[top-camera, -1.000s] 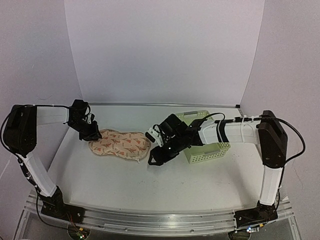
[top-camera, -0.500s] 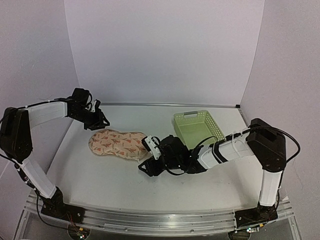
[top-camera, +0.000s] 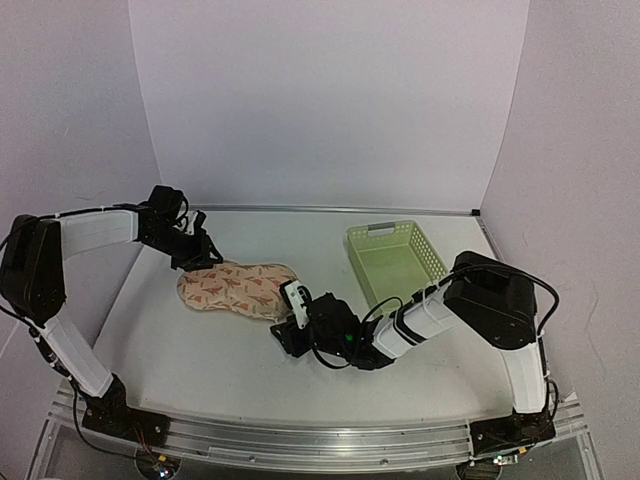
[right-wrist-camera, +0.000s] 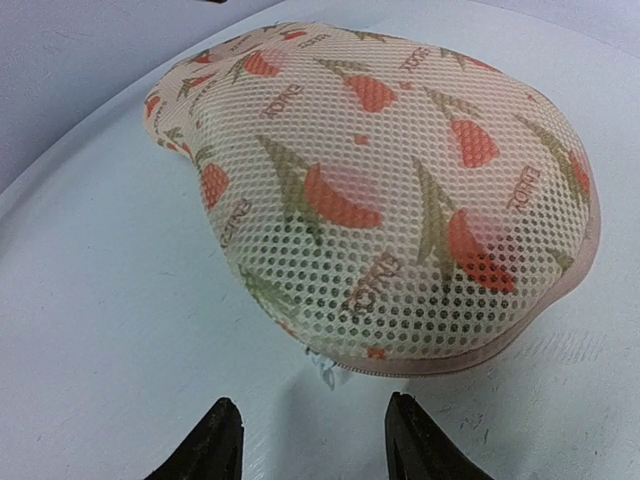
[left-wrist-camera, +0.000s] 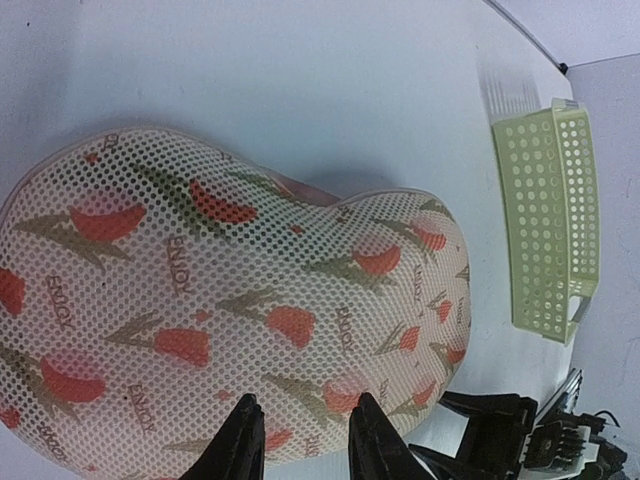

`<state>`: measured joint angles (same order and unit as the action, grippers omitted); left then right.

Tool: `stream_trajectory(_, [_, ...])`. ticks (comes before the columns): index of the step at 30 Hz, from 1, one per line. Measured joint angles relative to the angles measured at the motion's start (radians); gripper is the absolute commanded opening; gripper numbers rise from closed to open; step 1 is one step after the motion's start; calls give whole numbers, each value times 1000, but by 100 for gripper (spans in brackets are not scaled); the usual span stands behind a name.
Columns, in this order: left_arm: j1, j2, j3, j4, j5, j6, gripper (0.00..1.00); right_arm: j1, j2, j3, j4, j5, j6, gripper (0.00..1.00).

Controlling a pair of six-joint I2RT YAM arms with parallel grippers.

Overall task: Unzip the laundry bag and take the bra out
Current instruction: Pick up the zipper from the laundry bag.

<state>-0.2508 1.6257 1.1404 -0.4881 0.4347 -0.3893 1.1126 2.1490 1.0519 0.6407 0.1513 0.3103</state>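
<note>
The laundry bag (top-camera: 238, 289) lies flat on the table, zipped shut, beige mesh with orange-red prints. The bra is hidden inside it; only darkness shows through the mesh holes. My left gripper (top-camera: 203, 256) is open and empty over the bag's far left part; in the left wrist view its fingertips (left-wrist-camera: 305, 425) hover above the bag (left-wrist-camera: 230, 300). My right gripper (top-camera: 283, 324) is open and low at the bag's near right end. In the right wrist view the gripper (right-wrist-camera: 315, 440) faces the bag (right-wrist-camera: 380, 180), with a small pale zipper tab (right-wrist-camera: 325, 370) just ahead, between the jaws.
A pale green mesh basket (top-camera: 395, 262) stands right of the bag and shows in the left wrist view (left-wrist-camera: 545, 220). White walls close the back and sides. The right arm lies low across the table's middle.
My right arm has left the basket area and dropped low to the bag's near right end. My left gripper has moved from the bag's left end to over its far left part.
</note>
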Motion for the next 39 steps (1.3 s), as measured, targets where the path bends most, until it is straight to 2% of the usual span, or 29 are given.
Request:
stream_trajectory(15, [-6, 22, -61, 1, 9, 30, 30, -1, 90, 82, 39, 48, 39, 30])
stream_trajectory(31, [-6, 53, -76, 0, 8, 54, 30, 16, 127, 109, 37, 56, 65, 29])
stream_trajectory(39, [-6, 60, -79, 1, 10, 60, 30, 16, 177, 171, 24, 74, 65, 23])
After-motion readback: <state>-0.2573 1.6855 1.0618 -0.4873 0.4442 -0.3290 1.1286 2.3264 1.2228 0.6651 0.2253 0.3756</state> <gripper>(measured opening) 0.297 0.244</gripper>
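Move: The zipper pull hangs off the bag's near edge, roughly 3 cm ahead of the right hand, 4 cm to its left and 3 cm lower; the bag's middle lies about 12 cm ahead and 11 cm left of that hand. The green basket stands some 20 cm ahead and 23 cm to the right. From the left hand, the bag's middle is about 3 cm back, 5 cm right and 10 cm below, the pull 10 cm back and 13 cm right. Right fingers narrow while reaching left, down and forward to the zipper pull; left hand sinks 5 cm towards the bag. ##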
